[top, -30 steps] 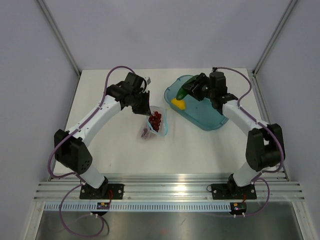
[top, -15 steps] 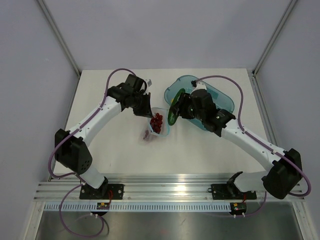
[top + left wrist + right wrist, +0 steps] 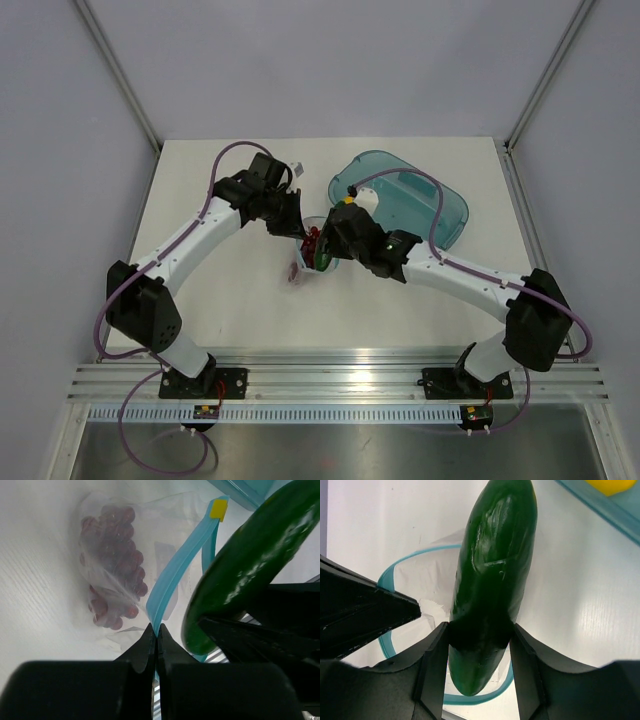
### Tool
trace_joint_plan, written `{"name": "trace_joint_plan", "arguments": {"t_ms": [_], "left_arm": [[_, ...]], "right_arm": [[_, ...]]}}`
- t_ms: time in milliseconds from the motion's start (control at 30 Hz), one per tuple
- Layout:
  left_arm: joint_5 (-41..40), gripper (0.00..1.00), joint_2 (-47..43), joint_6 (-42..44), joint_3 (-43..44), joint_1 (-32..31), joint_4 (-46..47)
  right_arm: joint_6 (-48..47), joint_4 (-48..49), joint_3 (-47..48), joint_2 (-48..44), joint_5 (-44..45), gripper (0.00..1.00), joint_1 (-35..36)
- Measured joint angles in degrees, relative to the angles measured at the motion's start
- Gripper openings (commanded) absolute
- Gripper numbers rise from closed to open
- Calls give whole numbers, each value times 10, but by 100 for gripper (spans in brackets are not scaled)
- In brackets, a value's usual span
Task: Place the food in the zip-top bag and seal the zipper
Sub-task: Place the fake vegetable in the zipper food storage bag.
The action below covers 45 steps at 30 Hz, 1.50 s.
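My left gripper (image 3: pixel 156 632) is shut on the light blue zipper strip (image 3: pixel 175 575) of the clear zip-top bag (image 3: pixel 107 545) and holds its mouth open. The dark red grapes (image 3: pixel 115 575) lie inside the bag. My right gripper (image 3: pixel 479 640) is shut on the dark green cucumber (image 3: pixel 492 575) and holds it over the bag's open blue rim (image 3: pixel 385 577). In the top view the cucumber (image 3: pixel 323 257) is at the bag's mouth between the two grippers. The yellow lemon (image 3: pixel 610 485) lies in the teal tray (image 3: pixel 420 200).
The teal translucent tray stands at the back right of the white table (image 3: pixel 230 310), just behind my right arm. Metal frame posts (image 3: pixel 120 70) rise at both back corners. An aluminium rail (image 3: pixel 340 385) runs along the near edge.
My right arm has swung left from the teal tray with the cucumber and now holds it at the bag's mouth. The left gripper has kept its hold on the zipper strip.
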Motion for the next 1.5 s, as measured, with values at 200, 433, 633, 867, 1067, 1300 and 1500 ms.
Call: {"name": "trace_joint_plan", "arguments": {"t_ms": [200,433,633,867,1067,1300,1500], "left_arm": [[5,0,-4,-1,-17,0,3],[13,0,-12,-7,-45,0,19],[17,0,-16,-12,-52,0,30],[23,0,-27,-14,-56,0,33],[24,0,-30,-14,-71,2,37],[23,0,-35,-14,-78,4,42],[25,0,-38,-14,-78,4,41]], "right_arm": [[28,-2,6,28,41,22,44],[30,-2,7,31,49,22,56],[30,-1,9,56,38,22,59],[28,-2,30,111,31,28,61],[15,-11,50,121,8,40,62],[1,-11,55,105,-10,30,62],[-1,-16,45,79,-12,4,62]]}}
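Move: The right hand holds the cucumber low on its length. The bag's open mouth is centred about 3 cm to the right hand's left, 4 cm below and 1 cm back, with the lemon some 12 cm ahead, 6 cm right and 9 cm below. From the left hand, shut on the bag's rim, the mouth's middle lies roughly 4 cm right, 1 cm back and just below; the grapes sit in the bag about 10 cm below, 1 cm ahead and 1 cm right. Leftward and down goes the right hand, working the cucumber's lower end into the bag mouth beside the left fingers: about 5 cm left in all, dipping some 6 cm, then coming back up by about half of that, while drifting nearly 3 cm back. Its grip stays shut on the cucumber. The left hand keeps pinching the rim and eases the bag about 2 cm back and slightly down. ##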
